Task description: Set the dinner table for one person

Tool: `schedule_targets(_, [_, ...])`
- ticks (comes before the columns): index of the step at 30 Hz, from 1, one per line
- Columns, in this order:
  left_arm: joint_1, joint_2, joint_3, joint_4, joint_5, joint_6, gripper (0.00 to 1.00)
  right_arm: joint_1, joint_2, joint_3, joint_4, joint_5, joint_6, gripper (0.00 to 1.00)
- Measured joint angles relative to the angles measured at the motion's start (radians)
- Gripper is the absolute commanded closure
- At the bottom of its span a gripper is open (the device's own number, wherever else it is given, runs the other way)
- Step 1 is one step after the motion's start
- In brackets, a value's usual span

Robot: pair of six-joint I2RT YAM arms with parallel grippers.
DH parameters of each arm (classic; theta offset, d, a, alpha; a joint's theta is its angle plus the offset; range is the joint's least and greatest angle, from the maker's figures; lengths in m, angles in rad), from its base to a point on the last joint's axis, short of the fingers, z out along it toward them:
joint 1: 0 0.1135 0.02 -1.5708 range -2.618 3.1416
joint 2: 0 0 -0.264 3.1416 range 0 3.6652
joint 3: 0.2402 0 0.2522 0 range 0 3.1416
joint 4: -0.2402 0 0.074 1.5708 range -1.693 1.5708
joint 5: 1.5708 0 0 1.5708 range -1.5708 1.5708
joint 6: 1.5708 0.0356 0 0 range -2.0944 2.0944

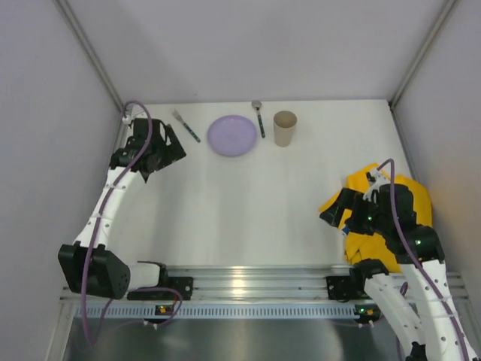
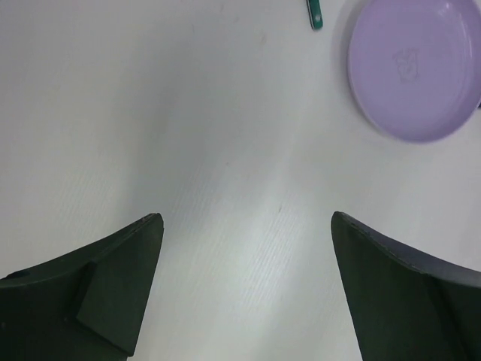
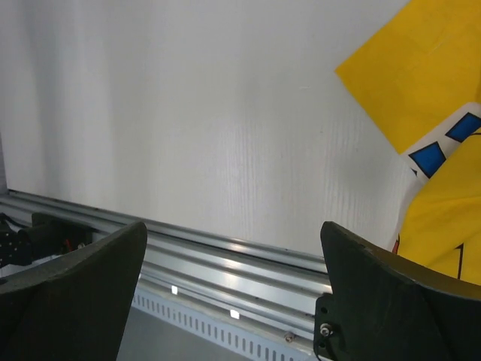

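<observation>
On the white dinner table (image 1: 255,203), at the far side, lie a fork (image 1: 186,125), a lilac plate (image 1: 232,135), a spoon (image 1: 258,117) and a tan cup (image 1: 285,128). A crumpled yellow printed cloth mat (image 1: 391,218) lies at the right, partly under my right arm. My left gripper (image 1: 171,153) is open and empty over bare table, left of the plate (image 2: 417,68); the fork's handle tip (image 2: 316,13) shows at the top of the left wrist view. My right gripper (image 1: 331,213) is open and empty at the cloth's left edge (image 3: 421,83).
A metal rail (image 1: 248,282) runs along the near table edge and shows in the right wrist view (image 3: 225,263). Grey walls close in the left, right and back sides.
</observation>
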Motion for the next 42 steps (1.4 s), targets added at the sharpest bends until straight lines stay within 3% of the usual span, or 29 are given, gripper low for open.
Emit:
schedule_targets(4, [-0.137, -0.002, 0.0, -0.079, 0.012, -0.013, 0.01, 0.0, -0.021, 0.0, -0.016, -0.02, 0.019, 0.0])
schedule_targets(8, [-0.377, 0.055, 0.034, -0.135, -0.049, -0.06, 0.01, 0.0, -0.036, -0.01, -0.036, -0.049, 0.023, 0.0])
schedule_targets(16, [-0.748, 0.408, 0.204, -0.14, -0.097, -0.188, 0.01, 0.001, -0.062, -0.056, -0.082, -0.125, -0.007, 0.0])
schedule_targets(21, [-0.883, 0.664, 0.39, -0.112, -0.032, -0.198, 0.01, 0.002, -0.056, 0.033, -0.175, -0.066, -0.048, 0.0])
schedule_targets(28, [-0.945, 0.98, 0.742, -0.15, 0.033, -0.168, 0.01, 0.038, -0.05, 0.129, -0.261, 0.027, -0.092, 0.0])
schedule_targets(36, [-0.932, 1.025, 0.746, -0.059, 0.196, -0.161, 0.02, 0.101, -0.035, 0.177, -0.3, 0.122, -0.095, 0.0])
schedule_targets(42, [-0.933, 1.164, 0.919, 0.0, 0.303, -0.16, 0.02, 0.108, -0.011, 0.18, -0.315, 0.156, -0.095, 0.0])
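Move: The yellow napkin's middle lies roughly 72 cm to the left hand's right, 12 cm back and 21 cm below; its left corner is only about 51 cm to the right and 9 cm back. Near the way across, the plate sits some 23 cm right and 17 cm ahead of that hand, the cup about 42 cm right and 15 cm ahead. From the right hand, the napkin's middle is about 9 cm ahead, 18 cm right and 18 cm below. Rightward in one long, fast sweep of about 50 cm, the left hand crosses the table on the near side of plate and cup, sinking some 18 cm and drawing back a little, to arrive low by the napkin's left corner. Its wrist swings clockwise nearly 60 degrees and tips farther down, fingers staying wide open. The empty right hand backs off a few centimetres, then eases right, also open. ##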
